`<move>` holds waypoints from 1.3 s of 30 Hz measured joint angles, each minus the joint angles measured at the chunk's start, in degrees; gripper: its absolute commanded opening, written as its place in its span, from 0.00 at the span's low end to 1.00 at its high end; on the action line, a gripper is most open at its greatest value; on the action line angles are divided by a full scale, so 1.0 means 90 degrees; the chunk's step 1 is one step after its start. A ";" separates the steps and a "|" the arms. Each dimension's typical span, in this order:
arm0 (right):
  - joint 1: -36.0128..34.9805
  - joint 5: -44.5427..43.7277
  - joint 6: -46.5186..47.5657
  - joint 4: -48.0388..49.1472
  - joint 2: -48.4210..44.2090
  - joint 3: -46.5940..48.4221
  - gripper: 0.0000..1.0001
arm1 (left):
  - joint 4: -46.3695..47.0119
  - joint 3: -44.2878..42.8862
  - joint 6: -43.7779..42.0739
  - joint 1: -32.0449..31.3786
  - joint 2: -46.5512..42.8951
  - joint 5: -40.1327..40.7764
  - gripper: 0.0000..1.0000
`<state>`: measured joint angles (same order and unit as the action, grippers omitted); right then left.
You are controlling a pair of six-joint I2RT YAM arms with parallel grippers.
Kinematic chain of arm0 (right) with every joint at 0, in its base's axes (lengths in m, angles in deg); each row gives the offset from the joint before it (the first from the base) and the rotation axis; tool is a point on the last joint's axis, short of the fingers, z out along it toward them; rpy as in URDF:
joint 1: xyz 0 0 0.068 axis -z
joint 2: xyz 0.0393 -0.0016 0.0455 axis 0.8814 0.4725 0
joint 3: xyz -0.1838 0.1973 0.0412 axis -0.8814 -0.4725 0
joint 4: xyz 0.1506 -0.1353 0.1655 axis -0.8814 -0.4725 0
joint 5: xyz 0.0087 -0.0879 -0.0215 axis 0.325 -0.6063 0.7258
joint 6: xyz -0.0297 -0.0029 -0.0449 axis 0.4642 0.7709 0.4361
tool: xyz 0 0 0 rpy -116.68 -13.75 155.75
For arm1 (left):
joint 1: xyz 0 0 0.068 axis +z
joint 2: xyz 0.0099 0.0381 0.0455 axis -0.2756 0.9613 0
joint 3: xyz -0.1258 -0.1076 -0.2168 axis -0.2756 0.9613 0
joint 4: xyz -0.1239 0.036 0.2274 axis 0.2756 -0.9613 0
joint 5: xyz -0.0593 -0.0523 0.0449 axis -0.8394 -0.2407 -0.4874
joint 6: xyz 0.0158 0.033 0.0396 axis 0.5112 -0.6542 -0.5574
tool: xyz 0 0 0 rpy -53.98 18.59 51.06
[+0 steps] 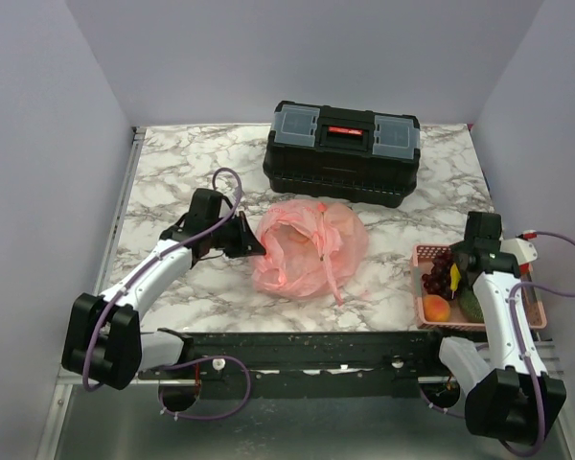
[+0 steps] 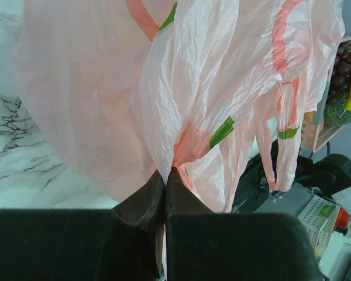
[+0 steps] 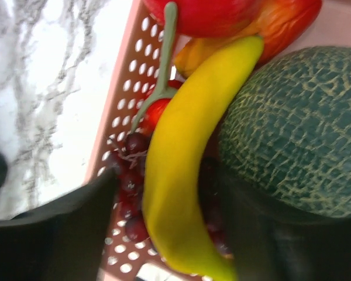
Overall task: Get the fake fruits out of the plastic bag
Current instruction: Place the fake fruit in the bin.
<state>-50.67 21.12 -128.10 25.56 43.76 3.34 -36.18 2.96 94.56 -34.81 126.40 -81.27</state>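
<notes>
The plastic bag [image 1: 311, 247] lies crumpled mid-table, thin, pink and translucent. My left gripper [image 1: 259, 244] is shut on its left edge; in the left wrist view the film [image 2: 222, 76] is pinched between the closed tips [image 2: 165, 172]. An orange shape shows faintly inside the bag. My right gripper [image 1: 463, 271] hovers over the pink slotted basket [image 1: 422, 254] at the right, open. In the right wrist view a yellow banana [image 3: 181, 158] lies between the spread fingers [image 3: 52, 234], on dark grapes [image 3: 128, 187] and beside a netted green melon [image 3: 292, 129]. A red fruit [image 3: 205, 14] sits beyond.
A black toolbox [image 1: 343, 153] stands behind the bag. The basket also holds an orange fruit [image 1: 436, 309]. The basket's perforated wall [image 3: 128, 105] runs along marble tabletop. A metal rail borders the table's left side.
</notes>
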 measured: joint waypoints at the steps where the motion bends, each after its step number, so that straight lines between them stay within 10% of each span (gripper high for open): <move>1: 0.0010 0.0095 0.0078 0.0029 -0.0058 0.0000 0.84 | 0.0017 0.0000 0.0000 0.0000 0.0036 -0.0024 0.00; 6: 0.0010 0.0442 0.0357 0.0117 -0.0452 0.0005 1.00 | 0.0053 0.0000 0.0032 0.0000 0.0163 -0.0134 0.00; 39: 0.0012 0.1892 0.2069 0.0236 -0.1078 0.1282 1.00 | 0.0306 -0.0153 0.0357 -0.0049 0.0940 -0.1377 0.00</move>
<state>-50.56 38.15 -109.47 27.68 34.06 14.88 -33.42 1.58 97.77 -35.25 134.86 -93.66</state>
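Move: The banana lies in the bin between the half-open right fingers, about 1 cm left of the hand point and 2 below. From the banana, the grapes are some 5 cm left, the green melon about 3 right and 6 back, the peach roughly 6 left and 8 back. The bag, its edge pinched in the left gripper, centres about 11 cm right of that hand, level with it; the banana is some 46 cm right of it, 5 back. Spread the right fingers from half open to fully wide so the banana is left in the bin, and lift the gripper about 11 cm up out of the fruit, easing forward and left, while turning it some 25 degrees counter-clockwise and tilting the fingertips up. Keep the left gripper shut on the bag's edge and move it about 3 cm right, tipping it slightly down. ##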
